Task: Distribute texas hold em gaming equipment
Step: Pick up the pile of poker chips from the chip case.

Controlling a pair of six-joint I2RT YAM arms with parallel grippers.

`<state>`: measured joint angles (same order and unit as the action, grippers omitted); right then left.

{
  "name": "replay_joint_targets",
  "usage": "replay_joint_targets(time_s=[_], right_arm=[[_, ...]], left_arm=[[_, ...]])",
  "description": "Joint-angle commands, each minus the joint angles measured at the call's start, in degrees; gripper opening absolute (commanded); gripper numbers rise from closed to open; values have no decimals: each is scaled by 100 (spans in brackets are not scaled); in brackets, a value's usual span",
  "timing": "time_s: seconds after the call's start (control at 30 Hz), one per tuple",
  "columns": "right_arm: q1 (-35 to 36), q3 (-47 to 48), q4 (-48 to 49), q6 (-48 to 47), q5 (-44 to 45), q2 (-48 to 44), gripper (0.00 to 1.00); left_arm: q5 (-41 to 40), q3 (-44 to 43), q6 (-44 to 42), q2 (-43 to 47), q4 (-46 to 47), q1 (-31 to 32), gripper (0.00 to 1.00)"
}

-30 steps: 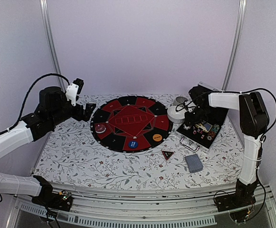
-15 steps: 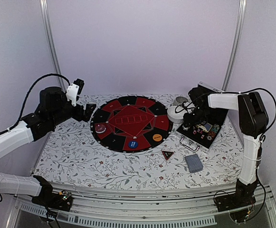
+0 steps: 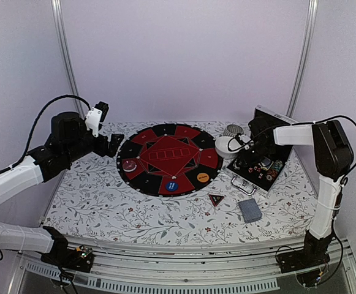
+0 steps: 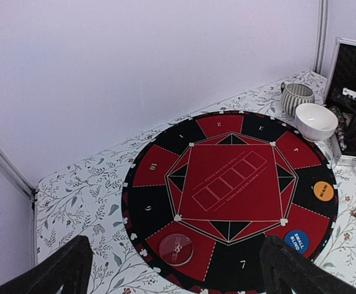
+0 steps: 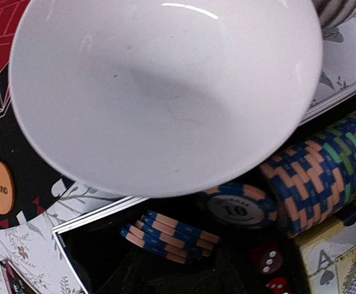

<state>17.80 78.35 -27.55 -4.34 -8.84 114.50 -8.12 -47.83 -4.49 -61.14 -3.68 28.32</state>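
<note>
A small stack of blue-and-orange poker chips [image 5: 171,236] hangs tilted over the open black case [image 3: 269,179], with my right gripper [image 3: 246,162] shut on it; the dark fingers barely show. In the case lie a "10" chip [image 5: 236,206], a long roll of chips [image 5: 325,165], red dice [image 5: 267,257] and an ace card [image 5: 331,263]. On the round red-black mat [image 3: 165,144] sit a clear red disc [image 4: 176,250], a blue disc [image 4: 296,241] and an orange disc [image 4: 323,191]. The triangular marker [image 3: 216,199] and the card deck [image 3: 249,210] lie on the cloth. My left gripper [image 4: 174,272] hovers open at the mat's left edge.
A white bowl [image 3: 227,146] stands just left of the case, filling the top of the right wrist view. Behind it is a striped grey cup [image 3: 233,130]. The case's lid [image 3: 269,114] stands open at the back right. Frame posts rise at the rear corners.
My right arm has shifted a little to the right over the case. The left arm has not moved.
</note>
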Motion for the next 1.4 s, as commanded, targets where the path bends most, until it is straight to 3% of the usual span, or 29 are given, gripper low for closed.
replay_joint_targets(time_s=[0.0,0.4,0.73,1.1,1.37], right_arm=[[123,-268,391,-9,-585,-394,39],[114,-65,263,-105,103,-260,44],[21,62,445,-758,-736,-50,58],[-416,-122,706,-1057,-1967,82,58],[-514,-37,780,-1232,-2189,256,63]], left_arm=[[88,47,-24,-46,125,-63,98],[103,55,-38,-73,123,-62,98],[118,55,-56,-99,123,-63,98],[79,64,-86,-143,122,-63,98],[108,72,-103,-161,131,-65,98]])
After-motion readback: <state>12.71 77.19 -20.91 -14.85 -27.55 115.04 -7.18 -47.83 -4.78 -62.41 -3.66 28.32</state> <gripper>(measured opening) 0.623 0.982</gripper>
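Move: The loose chip pile in the near-left corner of the chip case sits right at my right fingertips, about 1 cm ahead, 1 cm left and 1 cm below. The white bowl is about 8 cm ahead and 4 cm left. The standing chip column is some 5 cm ahead and 4 cm right, the red dice level with me and about 5 cm right. From my left hand the pile is roughly 40 cm right, 10 cm ahead and 23 cm down. I widen my right fingers from under half to well over half open around the loose chips. The hand first slips about 1 cm back and to the left, then eases up nearly 2 cm and forward, swinging left and partly back. Meanwhile I roll its left side up and turn it counter-clockwise, some 20 degrees in all. ##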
